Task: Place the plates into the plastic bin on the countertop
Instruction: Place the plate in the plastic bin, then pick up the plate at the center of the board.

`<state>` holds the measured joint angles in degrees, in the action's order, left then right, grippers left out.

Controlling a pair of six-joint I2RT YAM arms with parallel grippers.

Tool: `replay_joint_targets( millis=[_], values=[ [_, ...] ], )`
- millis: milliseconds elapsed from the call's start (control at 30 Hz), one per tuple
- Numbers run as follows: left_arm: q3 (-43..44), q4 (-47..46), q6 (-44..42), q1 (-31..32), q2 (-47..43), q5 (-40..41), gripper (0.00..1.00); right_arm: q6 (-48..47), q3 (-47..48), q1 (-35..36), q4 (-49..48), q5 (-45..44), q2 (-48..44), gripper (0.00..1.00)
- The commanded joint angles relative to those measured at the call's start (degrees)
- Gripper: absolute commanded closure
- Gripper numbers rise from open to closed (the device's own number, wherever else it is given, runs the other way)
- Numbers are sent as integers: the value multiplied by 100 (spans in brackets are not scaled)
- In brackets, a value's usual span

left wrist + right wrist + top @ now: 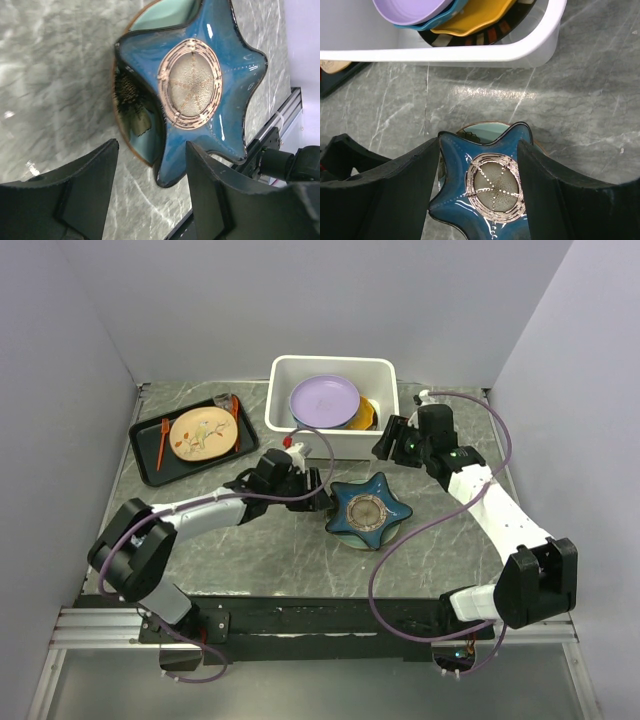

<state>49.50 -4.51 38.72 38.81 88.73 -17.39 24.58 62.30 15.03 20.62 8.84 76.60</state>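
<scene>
A navy star-shaped plate (pixel 367 508) lies on the grey countertop (pixel 250 560), stacked on a pale green plate (pixel 135 120) whose rim shows beneath it. My left gripper (pixel 318 495) is at the star's left side, low over the counter. Its jaws are open, with one star point (pixel 170 172) between the fingers (pixel 100 170); I see no clamping. The right gripper (pixel 393 445) hangs open above the gap between the star plate (pixel 495 190) and the white plastic bin (pixel 330 360). In the bin lie a purple plate (pixel 322 398), a yellow one (pixel 365 415) and others beneath.
A flat black tray (pixel 150 455) at the back left carries a beige flowered plate (pixel 203 432) and orange cutlery (pixel 162 445). Grey walls enclose the counter on three sides. The bin's front wall (pixel 445 54) stands close behind the right gripper.
</scene>
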Motion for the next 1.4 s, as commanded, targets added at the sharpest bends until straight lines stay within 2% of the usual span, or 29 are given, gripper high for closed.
replay_joint_targets(
  millis=[0, 267, 533, 733, 933, 967, 1367],
  values=[
    [438, -129, -171, 197, 241, -54, 40, -120, -8, -26, -164, 91, -233, 30],
    [842, 20, -268, 434, 768, 253, 42, -146, -183, -140, -208, 153, -321, 30],
    [1255, 222, -435, 610, 1313, 455, 50, -146, -350, -298, -199, 170, -496, 30],
    [1344, 443, -409, 690, 1454, 868, 65, -111, -534, -413, -190, 162, -716, 30],
    [1352, 636, -488, 690, 1358, 1018, 91, -76, -553, -465, -190, 197, -752, 30],
    [1361, 645, -497, 690, 1349, 1035, 99, -67, -561, -457, -190, 206, -743, 30],
    [1299, 671, -453, 690, 1059, 1123, 99, -41, -632, -466, -208, 250, -804, 30]
  ],
)
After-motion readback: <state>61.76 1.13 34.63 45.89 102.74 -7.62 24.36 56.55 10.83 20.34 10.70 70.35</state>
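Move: The star-shaped blue plate lies to the left gripper's right, its middle about 10 cm off, level fore and aft and some 6 cm lower; its near-side rim is only about half that far. The green plate is right beneath the star plate, about 9 cm right, 2 cm back and 8 cm down. The bin stands some 23 cm ahead, 1 cm right. From the right hand the star plate is about 9 cm back, 5 cm left and 15 cm below. Bring the left gripper about 5 cm to the right, then sink it some 4.5 cm onto the left rim of the star plate, rolling the wrist about 10 degrees so its left side rises. Shut the half-open fingers there, one below the rim over the green plate and one above, and hold the pinch. Meanwhile ease the open, empty right hand about 3 cm away, right and slightly back. ##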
